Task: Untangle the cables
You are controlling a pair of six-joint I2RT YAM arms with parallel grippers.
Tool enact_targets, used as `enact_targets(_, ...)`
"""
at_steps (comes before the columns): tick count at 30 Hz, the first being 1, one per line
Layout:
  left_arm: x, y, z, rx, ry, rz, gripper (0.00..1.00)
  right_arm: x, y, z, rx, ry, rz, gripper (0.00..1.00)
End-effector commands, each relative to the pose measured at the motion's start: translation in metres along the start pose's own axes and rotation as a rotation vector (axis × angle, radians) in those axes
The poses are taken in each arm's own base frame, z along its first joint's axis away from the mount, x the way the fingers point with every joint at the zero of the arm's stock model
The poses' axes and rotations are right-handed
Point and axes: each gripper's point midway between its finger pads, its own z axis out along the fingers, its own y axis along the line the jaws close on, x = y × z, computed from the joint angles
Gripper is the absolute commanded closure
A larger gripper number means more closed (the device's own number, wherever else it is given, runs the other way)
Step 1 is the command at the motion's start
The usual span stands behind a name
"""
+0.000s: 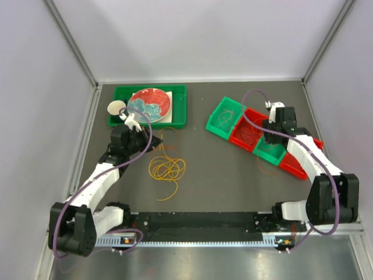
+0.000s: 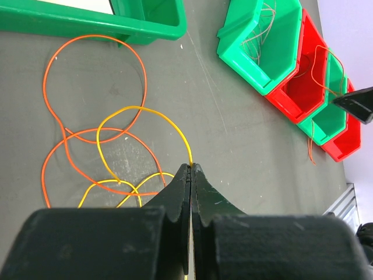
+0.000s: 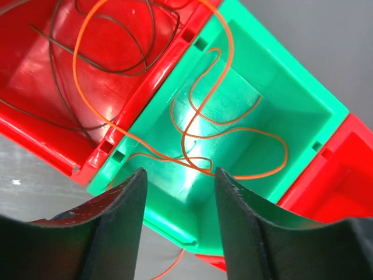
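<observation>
A loose tangle of yellow and orange cables (image 1: 166, 168) lies on the dark table, with one orange loop (image 1: 169, 137) just beyond it. My left gripper (image 2: 192, 166) is shut on a yellow cable (image 2: 140, 111), which curves away from its tips over orange loops (image 2: 93, 87). My right gripper (image 3: 180, 175) hovers open over a green bin (image 3: 303, 111) that holds an orange cable (image 3: 233, 125). That cable passes close to the right fingertip and trails over the rim into the neighbouring red bin (image 3: 35, 76). A dark maroon cable (image 3: 99, 64) lies in that red bin.
A row of green and red bins (image 1: 224, 116) runs diagonally at the right, some with thin cables inside. A green tray (image 1: 180, 108) at the back left holds a red and teal plate (image 1: 150, 104). Grey walls close in both sides.
</observation>
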Motion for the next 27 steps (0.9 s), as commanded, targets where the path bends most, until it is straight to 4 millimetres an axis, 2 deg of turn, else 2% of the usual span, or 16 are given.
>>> enact_targets(1, -0.015, -0.015, 0.002, 0.055, -0.041, 0.023, 1.00, -0.029, 0.002, 0.003, 0.053, -0.065, -0.119, 0.48)
enact_targets(2, -0.014, -0.014, 0.002, 0.052, -0.038, 0.023, 1.00, -0.034, 0.001, 0.005, 0.078, -0.089, -0.135, 0.48)
enact_targets(5, -0.012, -0.014, 0.002, 0.057, -0.036, 0.014, 1.00, -0.031, -0.001, 0.011, 0.126, -0.097, -0.168, 0.47)
enact_targets(10, -0.012, -0.014, 0.002, 0.055, -0.033, 0.017, 1.00, -0.034, -0.015, 0.017, 0.212, -0.099, -0.163, 0.57)
enact_targets(14, -0.013, -0.013, 0.002, 0.052, -0.035, 0.018, 1.00, -0.033, -0.018, 0.022, 0.239, -0.090, -0.180, 0.62)
enact_targets(16, -0.013, -0.013, 0.002, 0.053, -0.036, 0.015, 1.00, -0.034, -0.017, 0.024, 0.233, -0.093, -0.175, 0.69)
enact_targets(17, -0.012, -0.014, 0.002, 0.057, -0.033, 0.016, 1.00, -0.032, -0.016, 0.026, 0.230, -0.087, -0.173, 0.79)
enact_targets(18, -0.012, -0.014, 0.002, 0.056, -0.032, 0.017, 1.00, -0.031, -0.016, 0.027, 0.229, -0.085, -0.165, 0.84)
enact_targets(20, -0.013, -0.015, 0.002, 0.057, -0.034, 0.020, 1.00, -0.034, -0.014, 0.023, 0.218, -0.098, -0.147, 0.97)
enact_targets(21, -0.014, -0.015, 0.001, 0.055, -0.039, 0.022, 1.00, -0.035, -0.013, 0.021, 0.212, -0.104, -0.141, 1.00)
enact_targets(26, -0.015, -0.016, 0.000, 0.056, -0.041, 0.026, 1.00, -0.047, -0.013, -0.004, 0.201, -0.167, -0.090, 1.00)
enact_targets(27, -0.015, -0.015, 0.001, 0.054, -0.038, 0.026, 1.00, -0.053, -0.018, -0.015, 0.220, -0.199, -0.056, 1.00)
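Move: The orange cable's raised loop, its nearer strand, stands about 3 cm ahead of the right hand, 1 cm to its right and roughly 1 cm below. The green bin holding the rest of this cable has its middle 2 cm ahead, 2 cm right and 7 cm down; the red bin with the brown cable lies about 7 cm ahead, 6 cm left. From the left hand, the loop is some 35 cm right, 4 cm ahead and 5 cm lower. The orange cable's loop over the green bin gets pinched between the right fingertips: the half-open hand drifts barely left and down, then reaches about 3 cm forward and some 2 cm back to the right at nearly level height. It rolls about 15 degrees, left side dipping, and shuts fully on the strand once there. ##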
